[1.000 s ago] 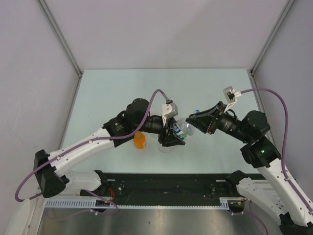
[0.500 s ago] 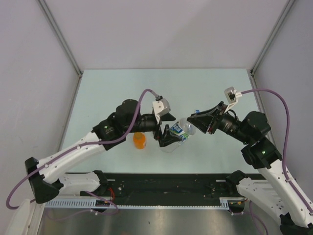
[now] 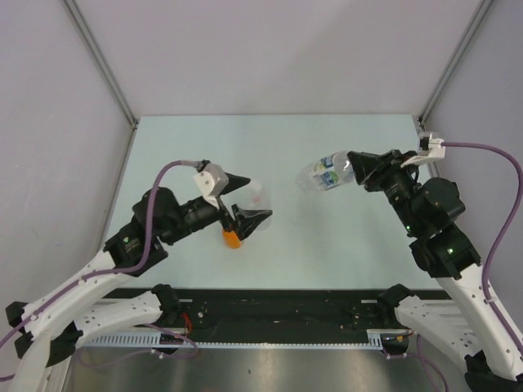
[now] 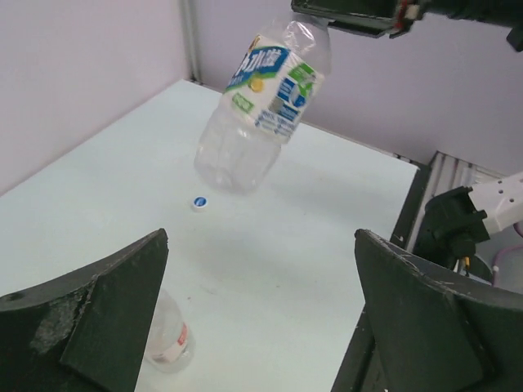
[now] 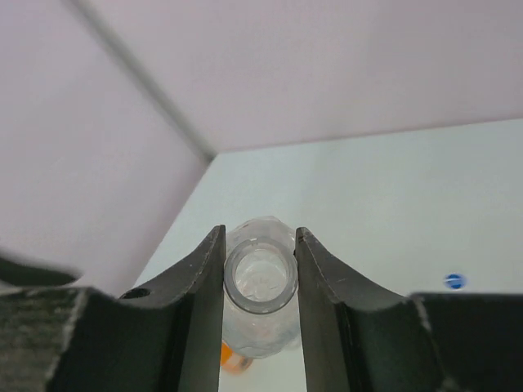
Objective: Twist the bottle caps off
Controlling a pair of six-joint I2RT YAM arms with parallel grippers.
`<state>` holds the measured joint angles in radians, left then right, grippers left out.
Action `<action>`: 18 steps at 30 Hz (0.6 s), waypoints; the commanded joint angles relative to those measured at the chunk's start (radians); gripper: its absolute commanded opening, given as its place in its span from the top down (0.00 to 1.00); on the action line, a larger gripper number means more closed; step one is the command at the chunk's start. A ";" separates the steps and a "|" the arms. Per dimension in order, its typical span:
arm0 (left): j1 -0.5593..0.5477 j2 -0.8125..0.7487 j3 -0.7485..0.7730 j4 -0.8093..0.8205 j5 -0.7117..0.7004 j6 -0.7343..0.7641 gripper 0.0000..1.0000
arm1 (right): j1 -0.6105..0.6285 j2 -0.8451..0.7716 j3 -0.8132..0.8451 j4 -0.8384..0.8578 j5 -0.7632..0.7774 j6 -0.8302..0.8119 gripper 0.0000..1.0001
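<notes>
My right gripper (image 3: 353, 167) (image 5: 260, 235) is shut on the open, capless neck of the clear bottle with the blue-white label (image 3: 321, 175) (image 4: 260, 106) (image 5: 260, 282). It holds that bottle tilted in the air over the table's right middle. A small blue cap (image 4: 198, 202) (image 5: 454, 281) lies on the table below it. My left gripper (image 3: 243, 201) (image 4: 261, 245) stands wide open and empty at the left middle. The clear bottle with the red-white label (image 3: 259, 196) (image 4: 167, 343) stands by its left finger. The orange bottle (image 3: 233, 238) (image 5: 233, 359) stands just nearer than the gripper.
The pale green table (image 3: 343, 237) is closed in by grey walls on three sides. A black rail (image 3: 278, 314) runs along the near edge between the arm bases. Purple cables loop over both arms.
My left gripper opened, let go of the blue-white bottle and drew back to the left. My right gripper carried the bottle up and away to the right.
</notes>
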<state>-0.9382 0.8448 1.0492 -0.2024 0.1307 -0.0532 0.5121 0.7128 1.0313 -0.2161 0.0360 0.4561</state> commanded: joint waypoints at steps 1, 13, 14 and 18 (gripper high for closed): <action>0.003 -0.134 -0.043 0.047 -0.117 -0.014 0.00 | -0.004 0.105 0.016 0.090 0.514 -0.100 1.00; 0.004 -0.194 -0.103 -0.081 -0.164 -0.043 0.00 | -0.147 0.566 0.056 0.373 0.703 -0.280 1.00; 0.003 -0.217 -0.115 -0.087 -0.166 -0.042 0.00 | -0.161 0.595 0.065 0.368 0.700 -0.274 1.00; 0.003 -0.280 -0.152 -0.106 -0.190 -0.045 0.00 | -0.222 0.701 0.116 0.353 0.665 -0.263 1.00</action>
<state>-0.9382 0.6323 0.9234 -0.2848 -0.0216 -0.0795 0.3382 1.3544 1.0569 0.0727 0.6739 0.2035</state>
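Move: The uncapped bottle already hangs by its neck in the right fingers. The far right stretch of table it goes to lies about 25 cm ahead of that hand, 12 cm to the right and some 35 cm below. The loose blue cap is on the table, 22 cm ahead and 3 cm right. From the empty left hand, the orange bottle is 5 cm ahead, 7 cm left, 24 cm down; the clear bottle 12 cm straight ahead, 19 cm down. The opened bottle, still pinched by the neck, is swung quickly forward, down and to the right by the right hand, about 25 cm in all, towards the far right of the table, the wrist turning some 45 degrees clockwise. The wide-open left hand draws about 5 cm left, rising a little, then sinking about 5 cm from its highest point. ##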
